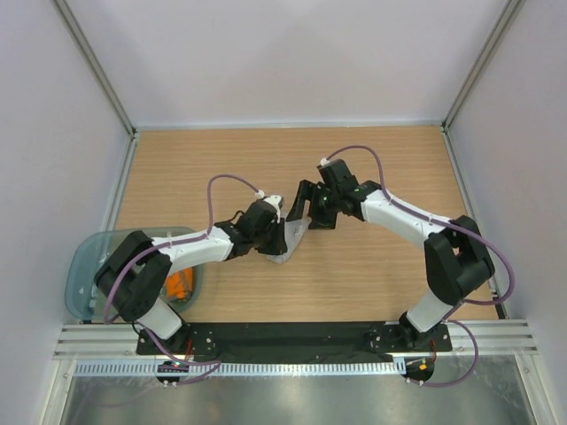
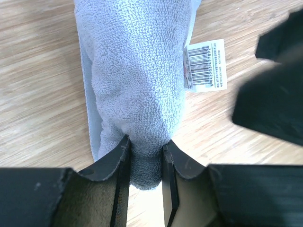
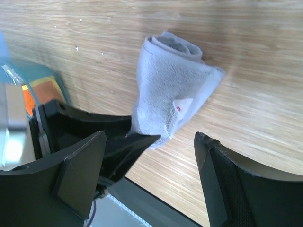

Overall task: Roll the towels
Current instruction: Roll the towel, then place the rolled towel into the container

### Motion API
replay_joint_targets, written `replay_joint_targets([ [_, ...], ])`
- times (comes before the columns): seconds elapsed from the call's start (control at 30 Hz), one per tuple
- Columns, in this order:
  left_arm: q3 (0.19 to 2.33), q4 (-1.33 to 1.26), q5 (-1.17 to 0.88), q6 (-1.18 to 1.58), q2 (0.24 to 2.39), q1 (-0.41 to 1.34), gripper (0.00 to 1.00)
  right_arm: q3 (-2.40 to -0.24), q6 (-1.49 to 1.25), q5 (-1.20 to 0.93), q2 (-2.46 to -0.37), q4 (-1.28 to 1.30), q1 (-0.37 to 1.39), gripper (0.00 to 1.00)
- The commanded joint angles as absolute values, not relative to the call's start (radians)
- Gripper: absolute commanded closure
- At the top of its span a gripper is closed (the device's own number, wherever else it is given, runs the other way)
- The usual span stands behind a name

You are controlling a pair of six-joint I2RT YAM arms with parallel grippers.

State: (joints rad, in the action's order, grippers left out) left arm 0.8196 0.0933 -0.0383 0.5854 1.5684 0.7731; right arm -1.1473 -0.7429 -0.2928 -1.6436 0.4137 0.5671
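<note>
The light grey towel [image 1: 291, 243] lies rolled up on the wooden table [image 1: 372, 274], its open spiral end [image 3: 177, 46] facing away from my left arm. My left gripper [image 2: 146, 149] is shut on the near end of the roll [image 2: 137, 71], both fingers pressed into the terry. A barcode label [image 2: 206, 64] sticks out of the roll's side. My right gripper [image 3: 150, 137] stands open just above and right of the roll, with nothing between its fingers. The orange towel [image 1: 180, 283] sits in the tub at the left, mostly hidden by my left arm.
The translucent teal tub [image 1: 84, 266] sits at the table's left edge beside my left arm's base. Grey walls close in the table at the back and sides. The black base rail [image 1: 292, 336] runs along the near edge.
</note>
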Motion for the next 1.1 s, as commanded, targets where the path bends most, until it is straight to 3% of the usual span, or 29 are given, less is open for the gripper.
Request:
replay_joint_targets([
  [0.0, 0.811, 0.081, -0.130, 0.627, 1.580, 0.759, 0.79, -1.074, -0.753, -0.273, -1.591, 0.361, 0.566, 0.18],
  [0.8, 0.825, 0.100, -0.169, 0.595, 1.586, 0.758, 0.80, -1.068, -0.818, -0.304, -1.804, 0.118, 0.626, 0.21],
  [0.83, 0.828, 0.100, -0.175, 0.597, 1.583, 0.759, 0.80, -1.059, -0.819, -0.307, -1.812, 0.101, 0.626, 0.24],
  [1.07, 0.847, 0.091, -0.235, 0.601, 1.552, 0.759, 0.78, -1.022, -0.842, -0.316, -1.847, 0.037, 0.649, 0.88],
])
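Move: The grey towel's roll slants forward and right from the left fingers, which already pinch its near end. From the open right hand, its middle is about 3 cm left, 2 cm back and 8 cm below, and from the left hand some 3 cm ahead, 3 cm right and 1 cm lower. The left fingertips are roughly 5 cm left, 5 cm back and 6 cm below the right hand; the white label is some 3 cm back, 1 cm left and 9 cm below it. After a small swing back and slightly right, the wide-open right hand sinks towards the towel roll and slants left over the lower part of the descent, ending about 7 cm lower and some 3 cm farther left with its pointing hardly changed, and over the last few centimetres of the path it shuts its fingers and pinches the roll just ahead of the left fingers. The left hand keeps its pinch on the near end all the while, easing only about a centimetre back and a centimetre right, with a slight tilt. ##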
